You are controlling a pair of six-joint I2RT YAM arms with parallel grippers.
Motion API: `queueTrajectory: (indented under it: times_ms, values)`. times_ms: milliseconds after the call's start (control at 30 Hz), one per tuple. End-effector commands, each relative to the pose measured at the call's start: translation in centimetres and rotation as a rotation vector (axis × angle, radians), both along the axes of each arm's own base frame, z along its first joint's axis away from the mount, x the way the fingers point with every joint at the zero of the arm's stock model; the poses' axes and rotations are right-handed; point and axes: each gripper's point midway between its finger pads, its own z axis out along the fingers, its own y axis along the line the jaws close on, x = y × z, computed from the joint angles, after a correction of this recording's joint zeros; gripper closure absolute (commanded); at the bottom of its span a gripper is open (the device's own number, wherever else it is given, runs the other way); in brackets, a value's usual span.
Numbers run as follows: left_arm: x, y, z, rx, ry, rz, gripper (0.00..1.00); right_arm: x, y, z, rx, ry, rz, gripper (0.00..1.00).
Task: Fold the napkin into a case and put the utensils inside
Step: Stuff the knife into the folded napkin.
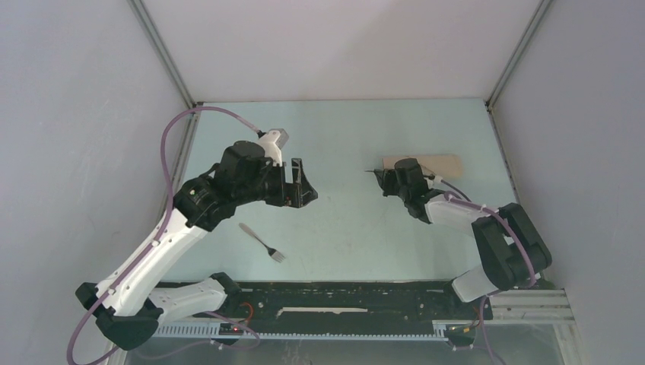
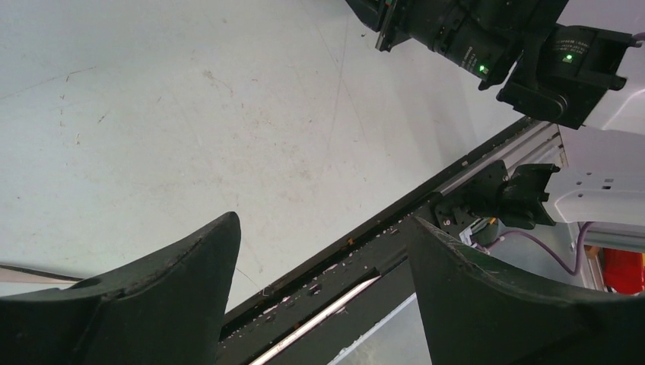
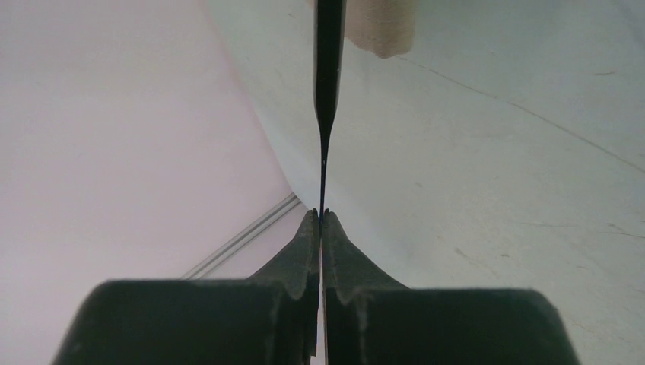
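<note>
The napkin (image 1: pixel 432 163) lies folded into a narrow tan strip at the back right of the table; its end shows at the top of the right wrist view (image 3: pixel 380 26). My right gripper (image 1: pixel 379 176) (image 3: pixel 322 215) hovers at the strip's left end, shut on a thin black utensil (image 3: pixel 328 84) seen edge-on, pointing toward the napkin. A pale grey fork (image 1: pixel 262 242) lies alone on the table near the front. My left gripper (image 1: pixel 299 182) (image 2: pixel 321 220) hangs above the table behind the fork, open, with nothing between its fingers.
A black rail (image 1: pixel 342 296) with the arm bases runs along the near table edge. Grey walls close in the left, back and right sides. The right arm's body (image 2: pixel 487 38) shows at the top of the left wrist view.
</note>
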Motion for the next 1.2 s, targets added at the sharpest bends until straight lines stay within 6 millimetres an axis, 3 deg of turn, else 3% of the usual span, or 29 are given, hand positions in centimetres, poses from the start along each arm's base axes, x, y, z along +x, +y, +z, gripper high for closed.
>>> queueTrajectory:
  times_ms: [0, 533, 833, 1167]
  values:
    - [0.2, -0.2, 0.8, -0.011, -0.029, -0.023, 0.14, 2.1, 0.3, 2.2, 0.048, -0.040, -0.030, 1.00]
    - [0.5, -0.1, 0.9, -0.022, -0.020, -0.021, 0.14, 4.1, 0.1, 0.7, 0.090, 0.002, -0.043, 1.00]
    - [0.8, 0.1, 0.5, -0.015, -0.014, -0.016, 0.14, 5.4, 0.9, 1.2, 0.043, -0.008, 0.014, 1.00]
    - [1.2, -0.1, 0.3, -0.016, -0.006, -0.014, 0.14, 6.1, 1.0, -0.7, 0.055, 0.026, 0.016, 1.00]
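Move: The folded napkin lies flat to the right hand's right and somewhat farther out: its middle is about 17 cm right, 6 cm ahead and 8 cm below, its left end only some 2 cm right, also 6 cm ahead. That hand already holds the knife crosswise, the longer part reaching rightward. From the idle left hand the napkin's middle is about 42 cm right, 22 cm ahead and 27 cm below. The knife, still pinched in the right hand's shut fingers and kept pointing right towards the napkin's side, is carried about 5 cm forward to come more nearly in line with the napkin. The hand dips, rises and dips again on the way, ending roughly 2 cm lower, with only a slight wrist tilt. ##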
